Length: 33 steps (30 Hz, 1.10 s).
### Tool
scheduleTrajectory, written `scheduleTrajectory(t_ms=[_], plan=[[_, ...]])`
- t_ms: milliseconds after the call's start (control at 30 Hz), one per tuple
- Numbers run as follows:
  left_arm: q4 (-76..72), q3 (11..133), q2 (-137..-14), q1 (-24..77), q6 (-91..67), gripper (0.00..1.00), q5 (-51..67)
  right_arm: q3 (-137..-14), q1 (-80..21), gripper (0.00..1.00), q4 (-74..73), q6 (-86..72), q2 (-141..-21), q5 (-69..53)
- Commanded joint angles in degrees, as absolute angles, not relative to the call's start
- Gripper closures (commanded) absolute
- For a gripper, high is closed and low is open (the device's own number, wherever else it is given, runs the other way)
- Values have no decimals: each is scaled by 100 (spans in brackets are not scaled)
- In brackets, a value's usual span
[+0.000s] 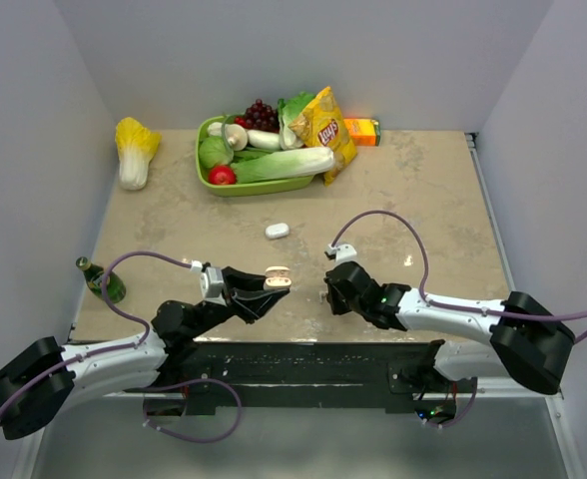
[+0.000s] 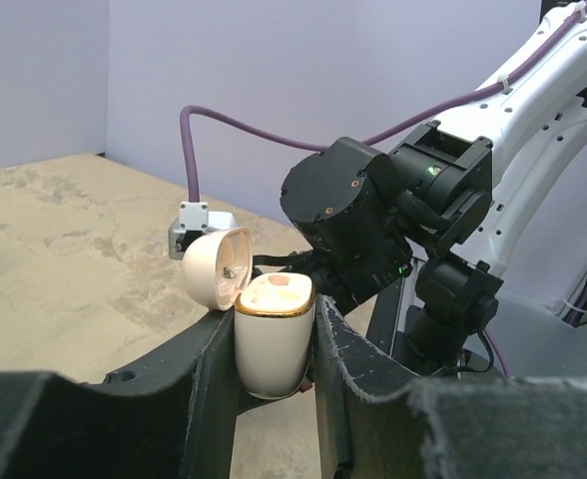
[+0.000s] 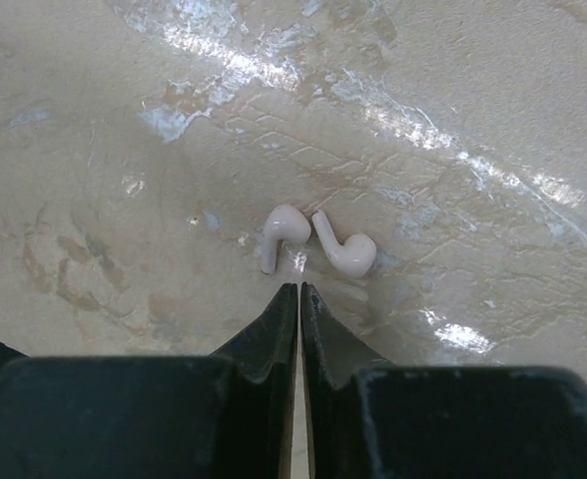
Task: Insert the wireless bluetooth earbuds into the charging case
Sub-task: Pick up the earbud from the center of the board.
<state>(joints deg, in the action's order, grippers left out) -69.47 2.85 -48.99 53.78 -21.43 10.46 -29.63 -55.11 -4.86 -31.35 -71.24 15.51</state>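
The charging case [image 2: 273, 344] is a white rounded box with a gold rim. It stands upright between the fingers of my left gripper [image 2: 276, 351], which is shut on its body. Its lid [image 2: 217, 267] is flipped open to the left, showing the beige inside. From above, the case [image 1: 277, 278] hangs over the tabletop. Two white earbuds [image 3: 284, 233] [image 3: 347, 251] lie side by side on the tabletop. My right gripper [image 3: 299, 289] is shut with nothing in it, its tips just short of the earbuds. From above, the earbuds show just left of that gripper's tips.
A small white rounded object [image 1: 277, 231] lies mid-table. A green basket [image 1: 260, 187] of vegetables, a chips bag [image 1: 325, 128] and an orange box [image 1: 362, 131] stand at the back, with a cabbage [image 1: 134, 150] at the far left. A green bottle [image 1: 102, 279] stands at the left edge.
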Motion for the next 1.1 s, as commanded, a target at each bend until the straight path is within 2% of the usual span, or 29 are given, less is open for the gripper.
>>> scheduleTrajectory(t_ms=[0, 100, 200, 567, 1067], plan=[[-7321, 0, -4887, 5423, -1969, 100, 940, -3041, -5511, 81, -132, -3357, -7268, 1521], [-7339, 0, -4896, 5432, -1978, 100, 932, -3137, -5511, 63, -114, -3366, -7312, 1520], [-7339, 0, -4869, 5440, -1978, 100, 905, -3295, -5511, 55, -193, -3349, -7339, 1582], [-7339, -158, -4852, 5432, -1969, 100, 844, -3779, -5511, 56, -334, -3305, -8058, 1652], [-7339, -176, -4852, 5432, -1934, 100, 861, -3972, -5511, 56, -413, -3305, -8429, 1749]])
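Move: The near-left earbud of the pair in the middle of the board lies about 2 cm ahead of my right hand, 2 cm to its left and 3 cm below. The other earbud is about 3 cm ahead, straight in front sideways, and equally low; a closed white case rests some 16 cm ahead and 12 cm left. From my left hand, which holds up the open charging case, the wanted earbud lies roughly 8 cm ahead, 8 cm right and 22 cm below. I open my right fingers from nearly shut to almost half wide, low over the board, then lift them about 1 cm as I shift some 3 cm left and forward, and sink about 2 cm so they straddle the near-left earbud. One fingertip comes down between the two earbuds, close against its head; there I hold still, fingers open. My left hand stays put, keeping its grip on the case. ##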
